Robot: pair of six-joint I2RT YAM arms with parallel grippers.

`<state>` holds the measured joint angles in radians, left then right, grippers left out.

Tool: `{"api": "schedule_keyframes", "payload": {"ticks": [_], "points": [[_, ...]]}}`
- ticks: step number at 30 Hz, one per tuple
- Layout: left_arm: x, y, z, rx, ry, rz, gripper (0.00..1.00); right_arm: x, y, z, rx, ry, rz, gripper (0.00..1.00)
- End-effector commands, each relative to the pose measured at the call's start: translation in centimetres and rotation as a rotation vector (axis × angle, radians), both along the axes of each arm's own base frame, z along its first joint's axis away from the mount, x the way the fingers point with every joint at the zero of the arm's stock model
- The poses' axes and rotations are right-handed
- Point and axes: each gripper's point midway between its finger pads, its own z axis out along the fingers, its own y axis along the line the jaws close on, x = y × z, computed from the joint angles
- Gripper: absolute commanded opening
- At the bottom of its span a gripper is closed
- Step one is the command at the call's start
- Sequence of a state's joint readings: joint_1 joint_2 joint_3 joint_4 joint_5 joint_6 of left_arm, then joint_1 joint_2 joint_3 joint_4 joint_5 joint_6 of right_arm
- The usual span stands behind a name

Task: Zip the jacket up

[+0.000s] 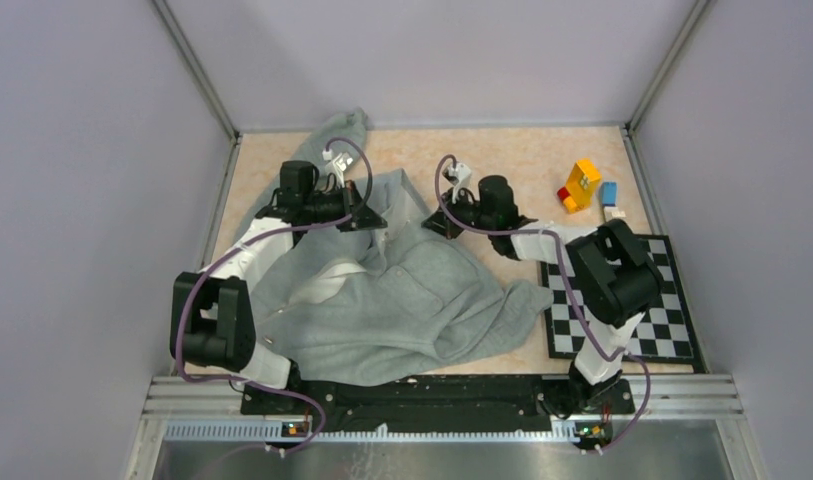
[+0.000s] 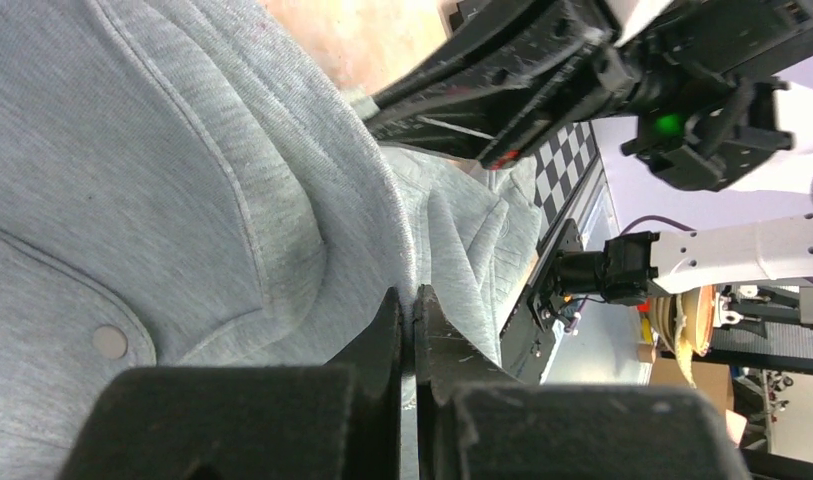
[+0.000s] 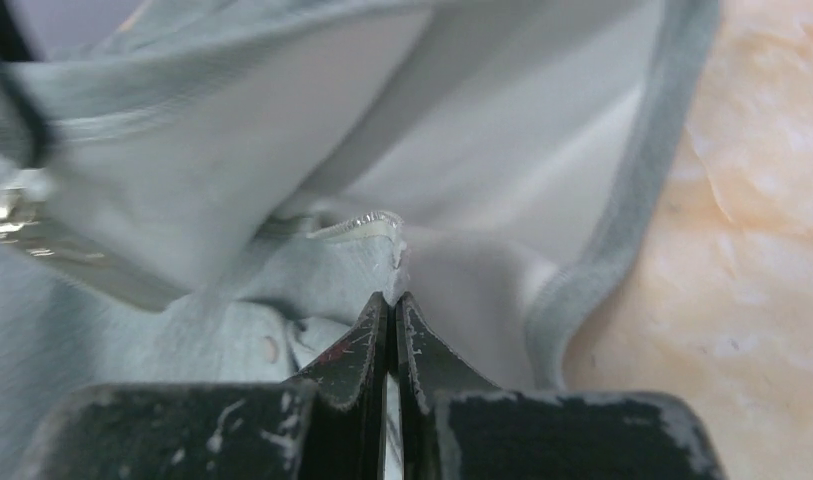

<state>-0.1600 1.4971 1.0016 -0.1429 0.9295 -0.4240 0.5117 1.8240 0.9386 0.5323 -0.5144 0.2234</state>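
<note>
The light grey jacket (image 1: 402, 300) lies rumpled over the middle and left of the table, one sleeve running up to the back wall. My left gripper (image 1: 374, 218) sits at its upper middle and is shut on a raised fold of the jacket (image 2: 182, 200); in the left wrist view the fabric is pinched at the gripper's tips (image 2: 414, 295). My right gripper (image 1: 434, 222) faces it from the right. It is shut (image 3: 393, 297) on the jacket's front edge (image 3: 452, 270), just below a short run of zipper teeth (image 3: 357, 225), with white lining (image 3: 482, 130) showing above.
A black-and-white checkered mat (image 1: 622, 300) lies on the right under the right arm. A yellow and red block toy (image 1: 580, 186) and a blue block (image 1: 608, 193) stand at the back right. Grey walls enclose the table on three sides.
</note>
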Motion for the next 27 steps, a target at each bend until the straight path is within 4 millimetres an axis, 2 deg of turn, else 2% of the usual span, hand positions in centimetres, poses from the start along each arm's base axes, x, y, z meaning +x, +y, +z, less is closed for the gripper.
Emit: {"api": "schedule_keyframes", "payload": {"ticks": [1, 5, 9, 13, 16, 21, 25, 27], "points": [[0.4, -0.3, 1.4, -0.029, -0.142, -0.046, 0.00, -3.4, 1.4, 4.5, 0.016, -0.080, 0.292, 0.00], [0.8, -0.2, 1.7, 0.008, -0.285, -0.052, 0.00, -7.2, 1.3, 5.7, 0.058, -0.036, 0.444, 0.00], [1.5, -0.2, 1.2, 0.075, -0.358, -0.056, 0.00, -8.8, 1.0, 7.5, 0.084, -0.047, 0.485, 0.00], [1.7, -1.5, 3.0, 0.053, -0.476, -0.158, 0.00, -10.4, 1.3, 8.5, 0.119, -0.050, 0.544, 0.00], [1.1, -2.9, 4.1, 0.013, -0.546, -0.282, 0.00, -10.3, 1.5, 8.3, 0.099, -0.042, 0.541, 0.00], [-0.6, -4.1, 3.2, -0.042, -0.552, -0.407, 0.00, -11.0, 1.8, 8.4, 0.105, -0.025, 0.566, 0.00], [-2.0, -4.4, 4.3, -0.098, -0.638, -0.450, 0.00, -10.5, 1.7, 7.7, 0.083, -0.022, 0.534, 0.00], [-2.6, -4.6, 4.6, -0.116, -0.661, -0.475, 0.00, -9.4, 1.6, 7.3, 0.056, -0.022, 0.475, 0.00]]}}
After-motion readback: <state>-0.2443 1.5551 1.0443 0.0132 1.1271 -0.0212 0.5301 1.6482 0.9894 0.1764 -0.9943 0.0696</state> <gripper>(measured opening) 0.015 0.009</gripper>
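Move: My right fingers already pinch the jacket's free zip end. The slider hangs near my left fingertips, roughly 7 cm back, 8 cm left and 5 cm above my right hand; the left fingertips themselves are about 5 cm back, 9 cm left and 8 cm up. The chest pocket lies some 12 cm back, 1 cm left and 9 cm below. From my left hand, the zip end is about 5 cm ahead, 9 cm right and 8 cm lower, the slider some 2 cm back, 1 cm right and 3 cm below. I draw the pinched zip end back about 10 cm and lift it some 6 cm, swinging my right hand about 30 degrees counter-clockwise until its fingers point left at the slider. My left hand keeps its grip on the jacket's edge, dips slightly, then carries it nearly 4 cm right and 2 cm up towards the zip end, rolling and turning clockwise. ##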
